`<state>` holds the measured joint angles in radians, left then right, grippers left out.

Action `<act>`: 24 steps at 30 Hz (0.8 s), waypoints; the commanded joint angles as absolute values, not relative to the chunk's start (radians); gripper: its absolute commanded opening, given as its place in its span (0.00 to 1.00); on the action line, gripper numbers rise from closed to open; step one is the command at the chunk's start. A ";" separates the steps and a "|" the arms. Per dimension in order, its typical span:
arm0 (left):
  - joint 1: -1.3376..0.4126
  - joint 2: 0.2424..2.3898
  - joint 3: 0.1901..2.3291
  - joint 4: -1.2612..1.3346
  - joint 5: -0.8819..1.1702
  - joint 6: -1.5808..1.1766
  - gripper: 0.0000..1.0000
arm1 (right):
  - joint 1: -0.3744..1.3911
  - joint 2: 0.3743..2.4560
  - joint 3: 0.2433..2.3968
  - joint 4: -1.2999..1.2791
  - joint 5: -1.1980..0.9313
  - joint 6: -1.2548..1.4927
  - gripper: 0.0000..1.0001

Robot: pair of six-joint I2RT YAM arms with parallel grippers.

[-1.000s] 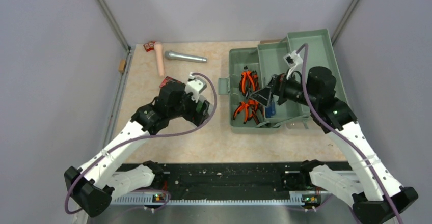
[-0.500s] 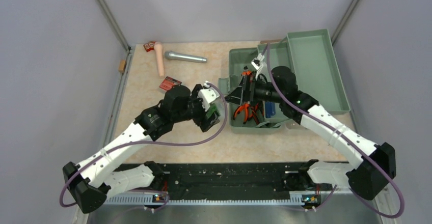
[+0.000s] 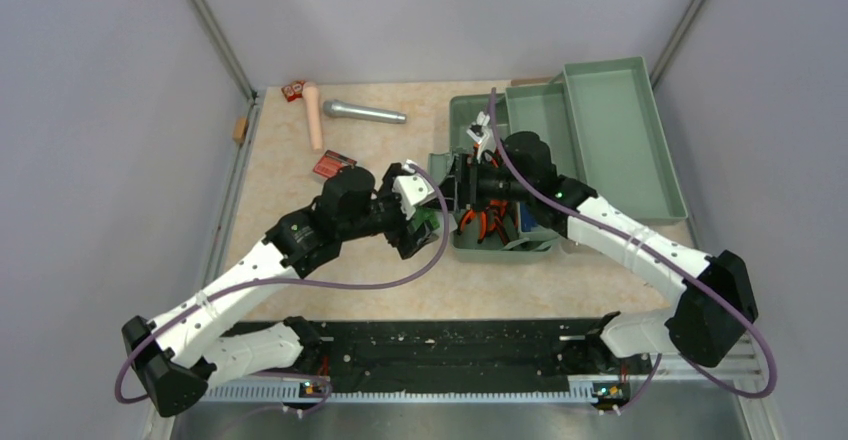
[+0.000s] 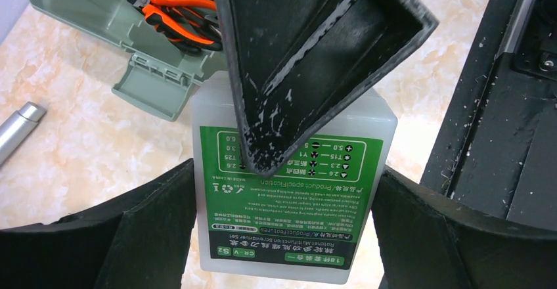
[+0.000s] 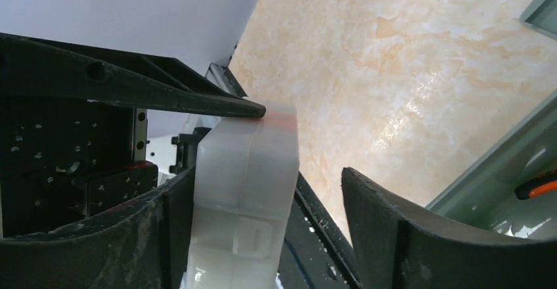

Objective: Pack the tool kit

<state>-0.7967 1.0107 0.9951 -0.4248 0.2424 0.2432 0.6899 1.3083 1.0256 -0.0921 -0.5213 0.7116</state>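
The sage-green tool kit box [image 3: 465,110] lies open at the right, its lid [image 3: 625,130] folded back and orange-handled pliers [image 3: 483,222] inside. Just left of it, above the table, my left gripper [image 3: 425,216] is shut on a translucent case with a green label, the green box [image 4: 289,197]; both pads press its sides. My right gripper [image 3: 448,188] reaches in from the toolbox side and straddles the same box [image 5: 243,197]. One right finger [image 5: 157,236] touches it, while a gap remains at the other finger [image 5: 394,230].
A silver microphone [image 3: 365,112], a pale pink stick [image 3: 314,115] and a small red box [image 3: 333,164] lie at the back left. The toolbox latch flap [image 4: 154,88] sticks out toward the held box. A black rail [image 3: 450,345] runs along the near edge.
My right arm swung left from over the toolbox to the green box and its jaws narrowed. My left arm carried the box rightward toward the toolbox.
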 commanded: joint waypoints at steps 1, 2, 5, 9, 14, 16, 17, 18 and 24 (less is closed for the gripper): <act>-0.803 1.004 1.037 -0.275 0.265 0.266 0.39 | 0.716 1.350 1.091 -0.094 -0.557 0.708 0.73; -0.803 1.007 1.036 -0.274 0.266 0.266 0.39 | 0.718 1.360 1.097 -0.102 -0.565 0.708 0.69; -0.804 1.012 1.028 -0.271 0.266 0.269 0.39 | 0.724 1.377 1.115 -0.120 -0.585 0.702 0.55; -0.805 1.010 1.011 -0.261 0.247 0.274 0.40 | 0.724 1.361 1.135 -0.137 -0.574 0.690 0.31; -0.803 0.982 0.969 -0.212 0.183 0.261 0.65 | 0.720 1.335 1.174 -0.174 -0.534 0.673 0.05; -0.802 0.953 0.936 -0.170 0.122 0.249 0.79 | 0.708 1.319 1.188 -0.189 -0.507 0.663 0.04; -0.802 0.936 0.919 -0.144 0.078 0.234 0.83 | 0.691 1.307 1.188 -0.193 -0.492 0.663 0.03; -0.802 0.917 0.898 -0.115 0.026 0.214 0.86 | 0.669 1.293 1.187 -0.194 -0.482 0.666 0.02; -0.797 0.808 0.792 0.082 -0.332 0.181 0.98 | 0.501 1.191 1.180 -0.200 -0.395 0.669 0.00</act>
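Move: The left hand still holds the green box, its middle about 1 cm to the right of that hand point. From the right hand, whose fingers are already around its near end, the box lies some 2 cm back and 3 cm to the left. The toolbox's open compartment is about 10 cm ahead of the right hand, 8 cm to the right and 18 cm below; its latch is 11 cm ahead, 1 cm left and 17 cm down. The right hand edges left, pinches the green box between the left's fingers, then both rise about 3 cm. ##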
